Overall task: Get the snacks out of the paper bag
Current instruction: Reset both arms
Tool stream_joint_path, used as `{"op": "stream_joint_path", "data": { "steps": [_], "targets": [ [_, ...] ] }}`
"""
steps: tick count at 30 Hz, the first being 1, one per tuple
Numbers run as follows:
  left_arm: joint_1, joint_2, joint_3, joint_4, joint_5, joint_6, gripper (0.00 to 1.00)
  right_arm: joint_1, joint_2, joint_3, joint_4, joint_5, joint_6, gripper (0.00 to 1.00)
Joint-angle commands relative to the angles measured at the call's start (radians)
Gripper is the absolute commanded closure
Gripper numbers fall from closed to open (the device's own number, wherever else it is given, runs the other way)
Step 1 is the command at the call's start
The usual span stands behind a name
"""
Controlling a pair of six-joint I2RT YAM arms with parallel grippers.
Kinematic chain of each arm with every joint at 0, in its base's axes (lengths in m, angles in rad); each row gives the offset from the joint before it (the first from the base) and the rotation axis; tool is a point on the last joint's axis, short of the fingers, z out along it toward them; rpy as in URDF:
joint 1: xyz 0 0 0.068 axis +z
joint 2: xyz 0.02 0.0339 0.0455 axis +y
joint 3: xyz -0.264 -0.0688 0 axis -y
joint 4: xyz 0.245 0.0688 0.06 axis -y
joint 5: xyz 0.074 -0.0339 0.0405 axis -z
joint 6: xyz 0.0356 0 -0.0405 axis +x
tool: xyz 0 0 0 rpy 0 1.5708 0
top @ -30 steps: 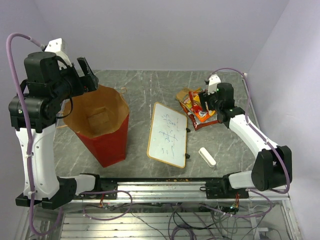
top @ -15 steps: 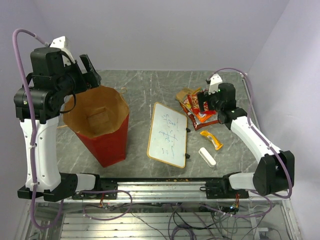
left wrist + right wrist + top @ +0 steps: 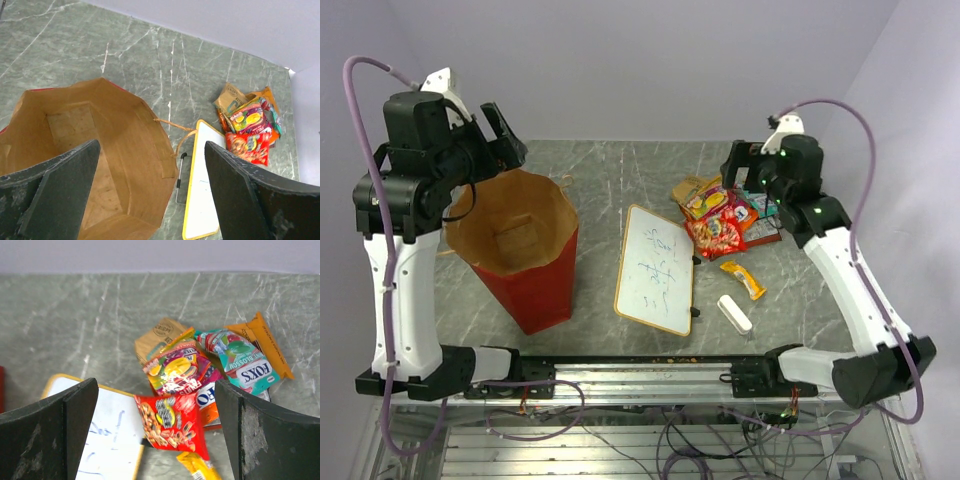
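Observation:
The paper bag stands upright at the left, red outside, mouth wide open. In the left wrist view only brown paper shows inside the bag. My left gripper hovers open above the bag's far rim, nothing between its fingers. The snacks lie heaped on the table at the right: a red packet, a teal packet, a brown one and more. An orange-yellow bar lies apart, nearer the front. My right gripper hangs open above the heap, holding nothing.
A wood-framed whiteboard lies between the bag and the snacks. A white eraser block sits near the front right, close to the orange-yellow bar. The bag's string handle hangs toward the whiteboard.
My right gripper opened and rose from the snack heap. The orange-yellow bar dropped onto the table beside the eraser. My left arm shifted slightly above the bag.

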Motion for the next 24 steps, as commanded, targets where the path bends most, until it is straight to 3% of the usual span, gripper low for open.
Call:
{"op": "stream_joint_path", "data": {
  "steps": [1, 9, 24],
  "targets": [
    [-0.008, -0.057, -0.018, 0.084, -0.034, -0.033, 0.04, 0.003, -0.113, 0.121, -0.164, 0.051, 0.165, 0.0],
    [-0.008, -0.1, 0.059, 0.16, -0.179, -0.023, 0.01, 0.003, -0.201, 0.403, -0.316, 0.126, 0.134, 0.0],
    [-0.008, -0.145, 0.112, 0.186, -0.318, 0.012, 0.01, 0.003, -0.204, 0.597, -0.363, 0.246, 0.138, 0.0]
  ]
}}
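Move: The snack pile lies about 28 cm below the right hand, nearly straight under it and some 3 cm to its right. The yellow snack bar is roughly 18 cm back from that hand and 6 cm to its right, the whiteboard about 16 cm back and 14 cm to its left. Below the left hand by some 32 cm stands the paper bag, its middle about 6 cm back and 3 cm left of the hand. The snack pile and the open paper bag are left behind as both empty hands, fingers still wide open, retreat towards their home poses. The right hand climbs fast, about 24 cm, drawing back and a little right; the left rises about 11 cm from over the bag, drifting back and left. Both wrists tip up some 25 degrees and swing outward, with no touch seen. ##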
